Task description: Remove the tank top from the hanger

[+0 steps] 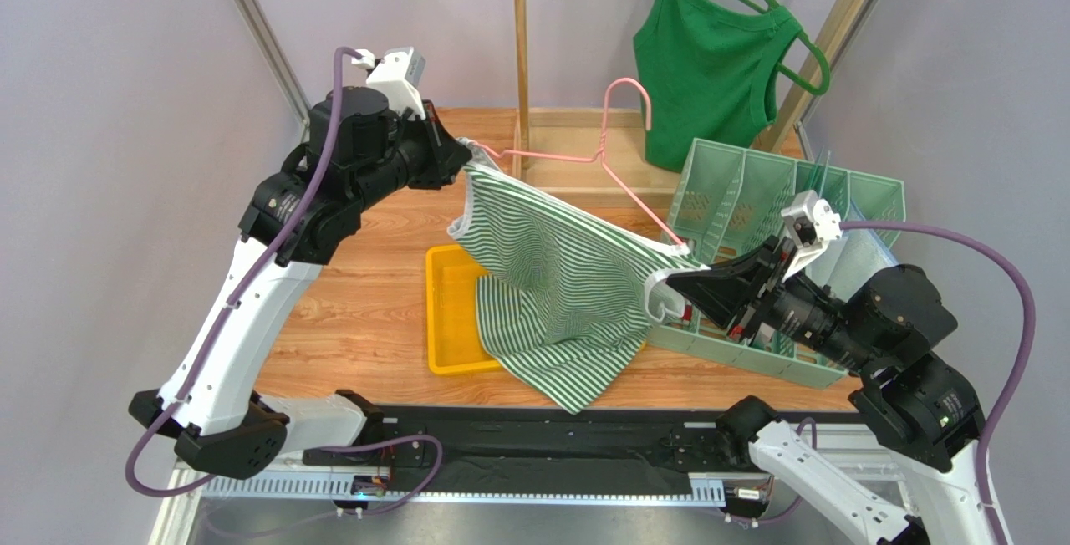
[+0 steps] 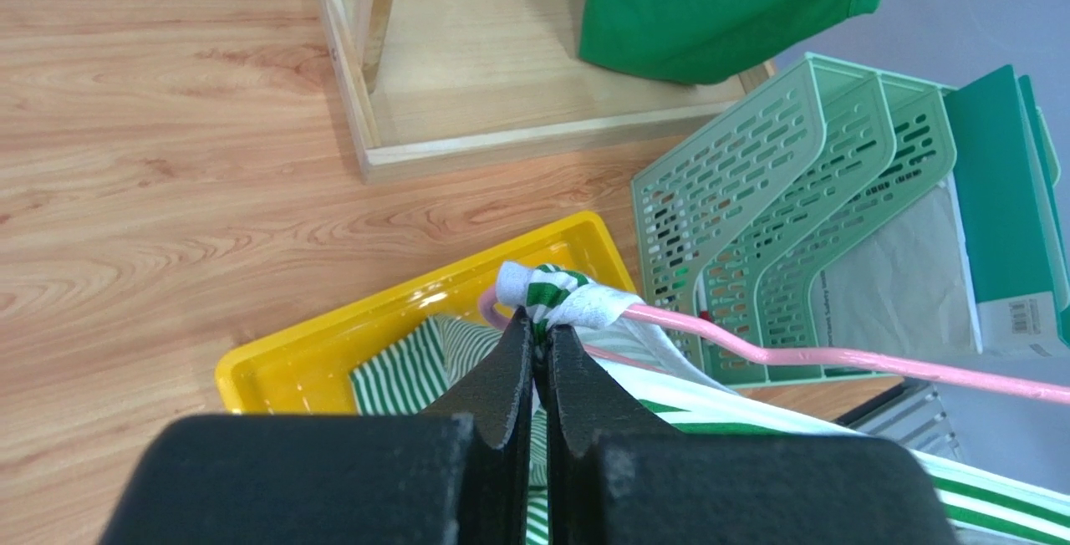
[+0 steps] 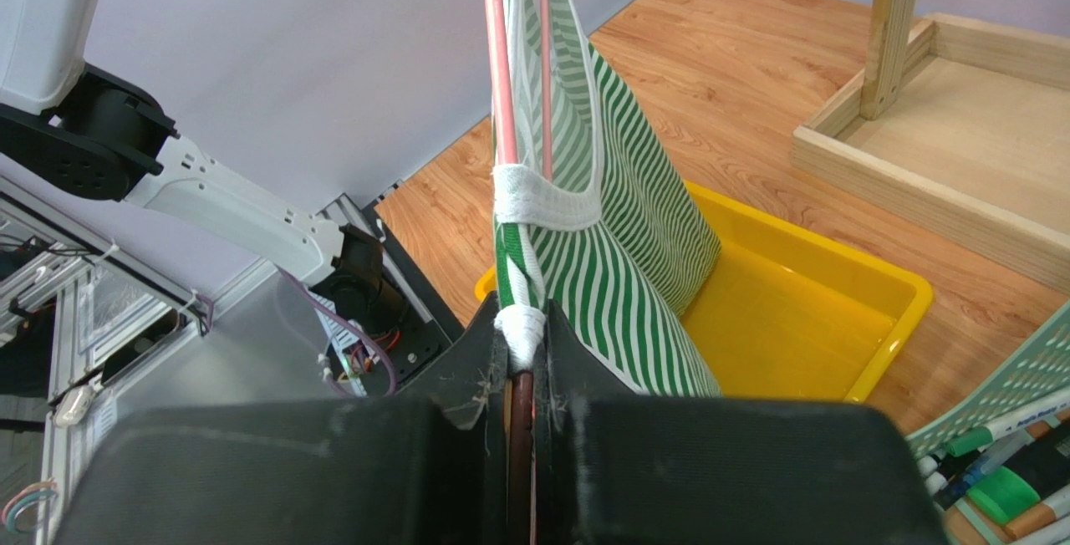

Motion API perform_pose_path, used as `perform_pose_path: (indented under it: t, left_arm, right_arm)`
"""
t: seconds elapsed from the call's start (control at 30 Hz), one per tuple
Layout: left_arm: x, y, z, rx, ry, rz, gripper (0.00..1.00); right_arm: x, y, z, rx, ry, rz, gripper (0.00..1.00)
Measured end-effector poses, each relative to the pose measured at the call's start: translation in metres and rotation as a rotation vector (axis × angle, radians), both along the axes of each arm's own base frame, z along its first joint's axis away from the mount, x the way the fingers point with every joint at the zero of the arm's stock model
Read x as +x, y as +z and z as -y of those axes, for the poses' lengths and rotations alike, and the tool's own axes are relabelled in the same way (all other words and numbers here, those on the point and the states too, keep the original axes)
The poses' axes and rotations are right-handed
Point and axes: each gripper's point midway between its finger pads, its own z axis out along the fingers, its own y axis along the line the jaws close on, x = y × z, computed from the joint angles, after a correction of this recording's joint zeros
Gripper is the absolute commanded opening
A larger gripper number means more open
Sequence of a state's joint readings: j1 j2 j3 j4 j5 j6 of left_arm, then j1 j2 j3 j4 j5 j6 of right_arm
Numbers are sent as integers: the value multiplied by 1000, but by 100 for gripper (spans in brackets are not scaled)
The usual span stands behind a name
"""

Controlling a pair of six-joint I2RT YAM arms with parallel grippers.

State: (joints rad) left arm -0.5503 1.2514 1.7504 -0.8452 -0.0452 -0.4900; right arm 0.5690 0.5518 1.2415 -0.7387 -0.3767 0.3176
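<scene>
A green-and-white striped tank top point(image 1: 553, 282) hangs from a pink hanger point(image 1: 616, 156), held in the air between both grippers over a yellow tray point(image 1: 446, 307). My left gripper point(image 1: 467, 159) is shut on the strap bunched at the hanger's left end; in the left wrist view the jaws point(image 2: 543, 326) pinch the strap point(image 2: 572, 301) beside the pink wire point(image 2: 816, 357). My right gripper point(image 1: 666, 294) is shut at the hanger's right end. In the right wrist view it point(image 3: 521, 332) clamps the white-edged strap and the hanger end, and the striped cloth point(image 3: 616, 257) hangs in front.
A green tank top point(image 1: 710, 56) hangs on a green hanger from a wooden stand point(image 1: 520, 44) at the back. A mint file organizer point(image 1: 754, 194) stands right of the tray, close to my right arm. The stand's wooden base frame point(image 2: 502, 144) lies behind the tray.
</scene>
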Motion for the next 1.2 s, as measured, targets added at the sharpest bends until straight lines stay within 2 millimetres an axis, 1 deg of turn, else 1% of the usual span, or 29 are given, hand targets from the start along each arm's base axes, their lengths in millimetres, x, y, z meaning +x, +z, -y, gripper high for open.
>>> perform_pose_path:
  t: [0.17, 0.27, 0.4, 0.5, 0.57, 0.8, 0.9, 0.97, 1.1, 1.2]
  left_arm:
    - [1, -3, 1, 9, -2, -13, 0]
    - [-1, -6, 2, 12, -13, -26, 0]
    - [-9, -5, 10, -12, -71, -39, 0]
    - [-19, -10, 14, -27, -107, -56, 0]
    - [-22, -13, 13, -29, -113, -64, 0]
    - [-19, -18, 16, -25, -115, -80, 0]
    - [-21, -19, 20, -34, -140, -88, 0]
    - [-24, -24, 23, -41, -166, -101, 0]
    - [-26, -40, 25, -40, -183, -136, 0]
    - [-21, -51, 16, -29, -149, -146, 0]
  right_arm:
    - [-8, -5, 1, -13, 21, -16, 0]
    - [-15, -8, 8, -16, 12, -11, 0]
    - [-27, -5, 21, 5, -18, 24, 0]
    - [-33, -4, 26, 23, -25, 46, 0]
    - [-36, -6, 27, 29, -21, 49, 0]
    - [-36, -3, 25, 42, -13, 61, 0]
    - [-36, 1, 27, 74, -23, 95, 0]
    - [-35, 3, 28, 95, -33, 119, 0]
    - [-26, 7, 24, 108, -45, 130, 0]
    - [-8, 11, 15, 103, -56, 118, 0]
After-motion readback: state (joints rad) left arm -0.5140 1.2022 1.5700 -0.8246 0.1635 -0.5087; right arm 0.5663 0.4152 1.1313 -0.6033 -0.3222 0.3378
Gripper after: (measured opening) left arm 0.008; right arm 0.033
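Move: The left hand pinches the left shoulder strap. The hanger's left end, threaded through it, is right at the fingertips, about 2 cm to the right and 1 cm ahead. From the right hand, clamped on the right strap and hanger end, that end lies some 16 cm ahead, 21 cm left and nearly level. The yellow tray is roughly 8 cm back and 8 cm right of the left hand, about 33 cm below. Down some 5 cm, mostly late, and 2 cm each back and right goes the left hand, turning about 10° clockwise and tipping down, keeping its pinch to draw the strap off the hanger's left end. The right hand, still gripping strap and hanger, first pulls back and right about 4 cm, pauses, then comes forward again while tilting its fingers up. ##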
